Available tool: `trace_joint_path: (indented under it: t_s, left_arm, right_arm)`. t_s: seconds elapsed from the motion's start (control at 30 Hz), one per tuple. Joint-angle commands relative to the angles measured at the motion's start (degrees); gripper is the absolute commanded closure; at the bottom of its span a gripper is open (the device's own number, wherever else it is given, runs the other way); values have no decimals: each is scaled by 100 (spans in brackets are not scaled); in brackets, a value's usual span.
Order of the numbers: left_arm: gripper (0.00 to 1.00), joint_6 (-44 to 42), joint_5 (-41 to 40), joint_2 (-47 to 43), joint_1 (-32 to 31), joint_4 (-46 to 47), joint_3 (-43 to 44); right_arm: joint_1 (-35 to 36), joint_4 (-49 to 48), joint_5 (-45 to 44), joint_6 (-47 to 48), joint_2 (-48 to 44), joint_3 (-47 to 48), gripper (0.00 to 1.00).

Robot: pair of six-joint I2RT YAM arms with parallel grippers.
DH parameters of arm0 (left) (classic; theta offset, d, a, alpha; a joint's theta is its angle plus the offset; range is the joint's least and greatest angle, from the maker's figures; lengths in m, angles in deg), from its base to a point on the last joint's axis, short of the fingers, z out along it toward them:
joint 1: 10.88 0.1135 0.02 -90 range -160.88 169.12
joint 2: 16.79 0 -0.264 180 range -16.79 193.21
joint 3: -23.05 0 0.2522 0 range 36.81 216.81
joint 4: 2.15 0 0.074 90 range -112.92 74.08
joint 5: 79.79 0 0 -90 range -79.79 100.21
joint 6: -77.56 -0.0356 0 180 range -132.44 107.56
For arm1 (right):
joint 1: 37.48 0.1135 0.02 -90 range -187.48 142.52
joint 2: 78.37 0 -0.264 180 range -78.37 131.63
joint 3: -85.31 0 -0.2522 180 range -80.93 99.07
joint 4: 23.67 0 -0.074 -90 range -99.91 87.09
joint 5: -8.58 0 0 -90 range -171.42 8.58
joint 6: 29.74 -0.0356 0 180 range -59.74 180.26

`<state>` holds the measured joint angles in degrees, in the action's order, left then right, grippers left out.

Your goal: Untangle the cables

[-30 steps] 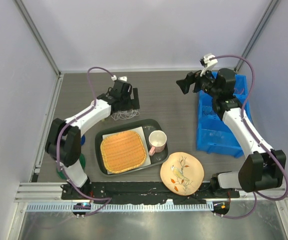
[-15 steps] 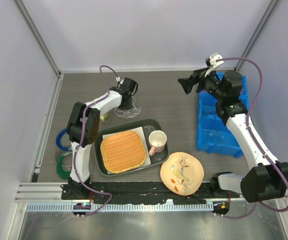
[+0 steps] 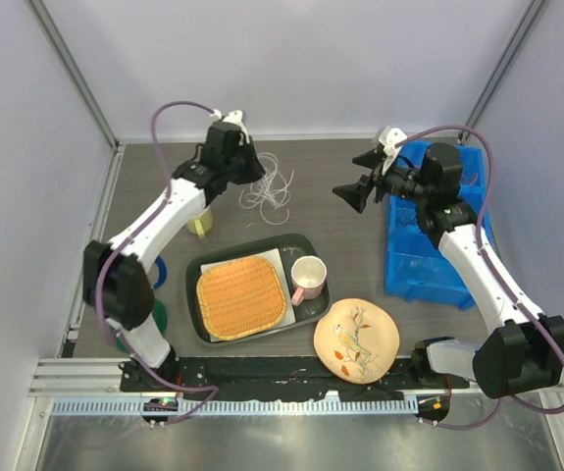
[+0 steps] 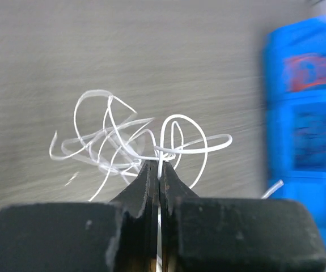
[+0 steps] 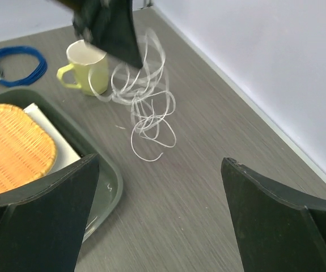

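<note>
The cables (image 3: 270, 186) are a loose tangle of hair-thin white wires, hanging off the table at the back centre. My left gripper (image 3: 249, 167) is shut on one white strand, and the bunch (image 4: 128, 141) dangles beyond its fingertips (image 4: 151, 175). From the right wrist, the cables (image 5: 145, 105) trail down from the left gripper (image 5: 109, 28) to the tabletop. My right gripper (image 3: 355, 188) hovers to the right of the bunch, apart from it, jaws wide open with nothing between them (image 5: 160, 164).
A dark tray (image 3: 301, 245) holds a wicker mat (image 3: 240, 296) and a pink mug (image 3: 308, 278). A painted plate (image 3: 356, 339) lies at the front. A yellow mug (image 3: 200, 224) stands left of the cables. A blue bin (image 3: 429, 245) is at right; coiled blue and green cables at left.
My left gripper closed on the cables and lifted them up and back off the table. The right gripper swung left toward the bunch.
</note>
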<state>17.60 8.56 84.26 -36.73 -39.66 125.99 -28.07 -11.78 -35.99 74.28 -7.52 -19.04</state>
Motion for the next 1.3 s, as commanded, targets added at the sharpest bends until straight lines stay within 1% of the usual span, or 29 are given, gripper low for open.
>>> trace_joint_path:
  t_s: [0.0, 0.03, 0.1, 0.17, 0.2, 0.33, 0.4, 0.5, 0.53, 0.7, 0.8, 0.87, 0.9, 0.93, 1.0, 1.03, 1.07, 1.1, 1.13, 1.17, 1.23, 1.27]
  left_arm:
    - [100, 405, 1184, -999, 18, 1389, -357]
    - [100, 423, 1332, -1087, 18, 1469, -367]
    - [100, 485, 1771, -1281, 18, 1627, -341]
    - [100, 555, 2166, -1404, 18, 1767, -314]
    - [100, 625, 2291, -1439, 18, 1821, -279]
    - [100, 792, 2888, -1492, 18, 1979, -148]
    - [100, 828, 3160, -1510, 18, 1997, -69]
    - [100, 916, 3249, -1553, 18, 2014, 19]
    - [100, 950, 3259, -1571, 18, 2006, 28]
    - [100, 907, 3320, -1721, 27, 1971, 46]
    - [100, 845, 3312, -1817, 27, 1970, 20]
    - [100, 819, 3268, -1853, 18, 1927, 81]
    - [100, 767, 3250, -1861, 18, 1874, 107]
    - [100, 731, 3233, -1870, 18, 1795, 134]
    - [100, 592, 3084, -1940, 18, 1716, 152]
    - [100, 521, 3005, -1967, 27, 1611, 134]
    - [100, 459, 2943, -2002, 18, 1558, 82]
    - [100, 346, 2777, -2063, 27, 1514, 46]
    - [100, 310, 2688, -2098, 18, 1479, -6]
    - [100, 274, 2635, -2125, 18, 1478, -102]
    - [100, 230, 2538, -2187, 27, 1504, -165]
    - [100, 221, 2564, -2187, 27, 1496, -182]
  right_arm:
    - [315, 55, 265, 786, -63, -54, 6]
    - [385, 55, 221, 821, -28, -63, 6]
    - [578, 55, -147, 839, 208, 33, 6]
    - [685, 72, -498, 664, 429, 269, 6]
    - [729, 73, -752, 367, 699, 384, 6]
    - [746, 108, -773, -47, 1306, 894, 9]
    - [747, 3, -650, -241, 1519, 983, 10]
    - [747, -164, -386, -452, 1870, 1115, 11]
    - [738, -243, -281, -653, 2028, 1193, 12]
    - [773, -366, -175, -1050, 2398, 1396, 15]
    - [895, -893, -228, -1567, 2653, 1370, 20]
    - [966, -1017, -61, -1604, 2820, 1457, 23]
    - [1027, -991, -61, -1613, 2933, 1501, 28]
    - [1045, -878, -78, -1596, 2961, 1589, 47]
    - [1054, -798, -322, -1621, 2935, 1642, 69]
    - [1045, -815, -446, -1631, 2882, 1590, 95]
    - [1045, -885, -604, -1631, 2777, 1503, 99]
    - [1045, -1042, -910, -1657, 2672, 1371, 99]
    - [1045, -1461, -1061, -1788, 2393, 1048, 99]
    - [1045, -1666, -1158, -1815, 2259, 897, 99]
    - [1045, -1904, -1264, -1737, 1935, 624, 99]
    - [1054, -1870, -1230, -1640, 1854, 597, 99]
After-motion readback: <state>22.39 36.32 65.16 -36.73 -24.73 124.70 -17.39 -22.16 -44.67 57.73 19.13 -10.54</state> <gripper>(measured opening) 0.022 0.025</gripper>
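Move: My left hand already has the white cable pinched. Its tangle hangs just beneath, some 7 cm lower and 2 cm to the right. For my open right hand the tangle is about 17 cm to the left, 9 cm ahead and 18 cm below. From my left hand the yellow mug stands about 16 cm left, level and 13 cm down. The tray lies 16 cm back and 1 cm left, 18 cm down. With my left hand I keep the pinch and haul the white cable up some 20 cm, easing back about 9 cm and right, the fingers swinging clockwise and tipping up. My right hand, after a small start back, reaches left, down and forward to the hanging strands, tips about 20 degrees down and shuts beside them; no strand can be clearly seen between its pads. ##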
